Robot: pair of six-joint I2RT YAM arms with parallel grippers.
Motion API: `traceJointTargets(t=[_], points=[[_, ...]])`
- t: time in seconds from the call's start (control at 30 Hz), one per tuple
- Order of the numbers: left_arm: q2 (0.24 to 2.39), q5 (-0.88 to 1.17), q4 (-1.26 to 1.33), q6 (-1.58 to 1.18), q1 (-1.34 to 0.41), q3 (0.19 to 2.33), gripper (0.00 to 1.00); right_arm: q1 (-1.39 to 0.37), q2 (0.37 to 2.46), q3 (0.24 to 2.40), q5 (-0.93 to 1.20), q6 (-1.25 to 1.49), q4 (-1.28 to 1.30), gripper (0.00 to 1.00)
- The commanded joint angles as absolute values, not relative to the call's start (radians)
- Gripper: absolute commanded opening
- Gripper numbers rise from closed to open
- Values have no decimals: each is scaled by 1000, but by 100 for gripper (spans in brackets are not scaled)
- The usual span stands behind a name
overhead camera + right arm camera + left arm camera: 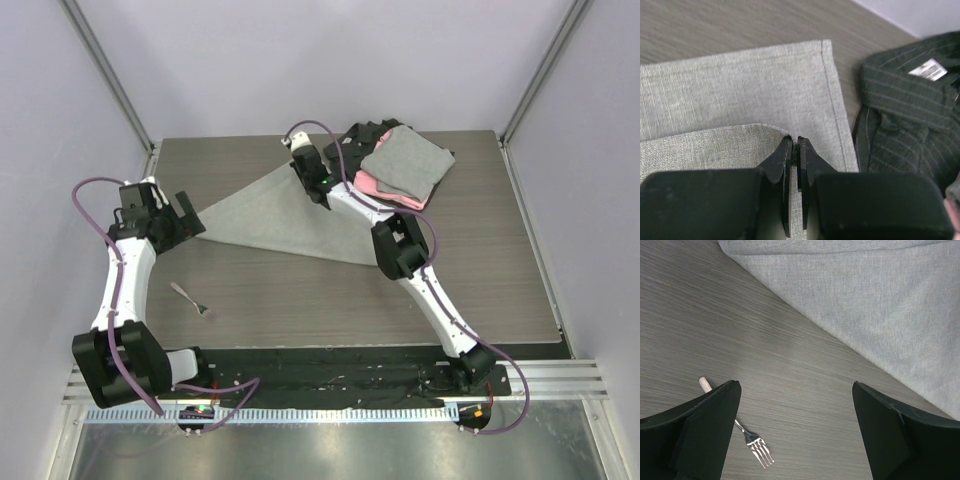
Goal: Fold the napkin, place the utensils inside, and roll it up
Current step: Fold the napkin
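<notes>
The light-grey napkin (270, 215) lies on the table folded into a rough triangle, one point reaching left. My right gripper (318, 190) is over its far right part, shut on a folded-over corner of the napkin (740, 85), which shows pinched between the tips of the right gripper (794, 140). My left gripper (190, 215) stands open above bare table beside the napkin's left point. In the left wrist view the left gripper (795, 385) holds nothing, with the napkin (880, 305) ahead. A small silver fork (190, 298) lies on the table near the left arm. The fork (757, 447) is partly hidden by the left finger.
A stack of grey, pink and black cloths (405, 165) sits at the back right, close to the right gripper. Its dark striped garment (910, 115) lies just right of the napkin's hem. Walls enclose the table (300, 300) on three sides.
</notes>
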State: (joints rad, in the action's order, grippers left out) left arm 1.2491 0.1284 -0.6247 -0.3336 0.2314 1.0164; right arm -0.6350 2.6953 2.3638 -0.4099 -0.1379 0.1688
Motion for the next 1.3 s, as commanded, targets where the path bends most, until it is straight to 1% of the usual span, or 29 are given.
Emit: traceJointTargets(t=[0.0,0.23,0.77,1.27], points=[[1256,149,-587,-331,233,1015,100,-629,2701,2425,-439,-195,5,1],[1259,150,-586,-331,233,1017,100,-629,2760,2468,-422,-268,-84,1],[1269,160,-588,-330,233,1022,100,-612,2836,2517,-439,-316,-242,1],[1282,170,-586,-331,233,1025,100,-598,2864,2537,-445,-337,-293,1]])
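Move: The right hand already pinches the napkin's folded-over edge; the napkin's far corner lies about 7 cm ahead, 3 cm right and 4 below. At that lower level, the dark cloth sits some 6 cm ahead and 15 right, the folded grey cloth about 3 ahead and 25 right. From the left hand, that corner is roughly 31 cm ahead, 28 right and 14 below. Right hand carries the pinched edge about 6 cm forward towards the far corner, bobbing, fingers tipping up. ##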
